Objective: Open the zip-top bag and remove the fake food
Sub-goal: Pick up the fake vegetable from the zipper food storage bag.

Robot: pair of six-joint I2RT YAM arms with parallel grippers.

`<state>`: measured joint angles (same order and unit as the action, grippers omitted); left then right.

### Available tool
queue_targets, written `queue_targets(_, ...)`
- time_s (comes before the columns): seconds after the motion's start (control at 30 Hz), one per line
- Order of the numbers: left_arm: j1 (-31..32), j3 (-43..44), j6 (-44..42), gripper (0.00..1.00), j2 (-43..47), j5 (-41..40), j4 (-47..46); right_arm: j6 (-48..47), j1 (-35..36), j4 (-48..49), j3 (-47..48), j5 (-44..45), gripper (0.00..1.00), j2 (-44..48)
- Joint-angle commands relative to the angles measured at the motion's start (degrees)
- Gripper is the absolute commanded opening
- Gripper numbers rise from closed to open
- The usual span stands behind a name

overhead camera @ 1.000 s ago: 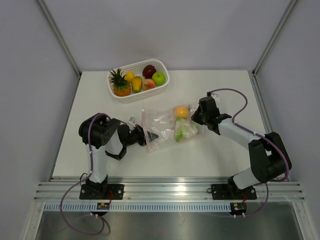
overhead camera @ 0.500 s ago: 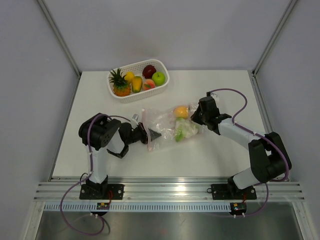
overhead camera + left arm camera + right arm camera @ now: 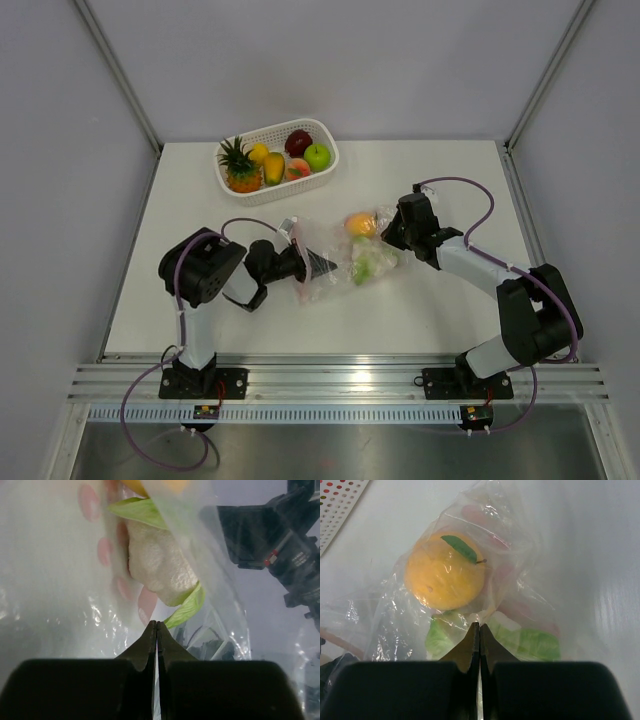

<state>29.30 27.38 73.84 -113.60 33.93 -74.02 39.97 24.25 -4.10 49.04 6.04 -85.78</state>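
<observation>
The zip-top bag (image 3: 335, 262) lies crumpled mid-table, its pink zip strip (image 3: 296, 234) at the left end. Inside it are fake food pieces: an orange (image 3: 360, 224) (image 3: 444, 572) and a white cauliflower with green leaves (image 3: 368, 262) (image 3: 157, 565). My left gripper (image 3: 328, 266) (image 3: 157, 623) is shut, its tips pushed in among the bag's plastic at the zip end, just short of the cauliflower. My right gripper (image 3: 386, 238) (image 3: 479, 625) is shut, pinching the gathered plastic of the bag's right end just below the orange.
A white perforated basket (image 3: 326, 136) stands at the back left of the table, holding a pineapple (image 3: 240, 170), a green apple (image 3: 318, 156), a dark red piece (image 3: 298, 141) and yellow pieces. The table's edges have upright frame posts at the back corners.
My left gripper has slid right, from beside the zip strip into the bag's plastic, bunching the bag toward the right. The right gripper has held still.
</observation>
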Motion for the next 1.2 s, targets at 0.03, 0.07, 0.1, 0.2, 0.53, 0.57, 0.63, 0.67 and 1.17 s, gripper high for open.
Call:
queue_targets(0.03, 1.6, 2.9, -3.3, 0.0, 1.9, 1.8, -4.7, -0.2, -0.4, 2.3, -0.1, -1.5, 0.0, 1.6)
queue_targets(0.07, 1.8, 3.0, -3.4, 0.01, 1.8, 1.5, -4.2, -0.2, -0.4, 2.3, -0.1, -1.4, 0.0, 1.5)
queue_targets(0.1, 2.2, 2.9, -3.2, 0.01, 1.7, 1.2, -3.8, -0.2, -0.4, 2.3, -0.2, -1.2, 0.0, 1.7)
queue_targets(0.2, 3.2, 1.7, -1.3, 0.03, 1.2, -0.2, -7.4, -0.1, -0.4, 2.5, -0.2, -1.0, 0.0, 1.7)
queue_targets(0.53, 5.9, 4.4, -6.1, 0.08, 2.5, -2.7, 3.8, 0.6, -0.4, 3.5, -1.1, -2.6, 0.0, 2.4)
queue_targets(0.57, 5.9, 4.4, -6.5, 0.1, 2.6, -3.0, 4.2, 0.6, -0.4, 3.5, -1.1, -2.6, 0.0, 2.4)
queue_targets(0.63, 5.9, 4.4, -7.0, 0.16, 3.2, -4.0, 6.3, 0.4, -0.3, 3.5, -1.1, -2.4, 0.0, 2.6)
queue_targets(0.67, 5.9, 4.4, -7.6, 0.22, 3.4, -4.4, 7.0, 0.4, -0.3, 3.4, -1.0, -2.2, 0.0, 2.6)
queue_targets(1.17, 5.9, 6.6, -9.7, 0.59, 2.0, -4.1, 5.8, 0.7, -0.3, 2.4, 0.0, -1.6, 0.0, -1.9)
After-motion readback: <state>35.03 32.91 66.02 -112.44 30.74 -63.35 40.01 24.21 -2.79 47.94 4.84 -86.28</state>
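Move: The cauliflower in the bag lies about 8 cm to the right of the left fingertips, 1 cm ahead and 3 cm lower. The orange is 6 cm to the right and some 10 cm ahead of those fingertips, also about 3 cm lower. The bag's pink zip edge crosses about 7 cm to their left, level fore and aft. From the right fingers the cauliflower is about 3 cm left, 4 cm back and 6 cm below. Work the shut left gripper about 3 cm farther right inside the bag, towards the cauliflower, easing slightly back and up as it goes. Then, barely advancing, dip some 2 cm, roll the wrist a little and spread the fingers to just over half open, short of closing on anything. Keep the right fingers shut on the bag film, holding nearly still. ##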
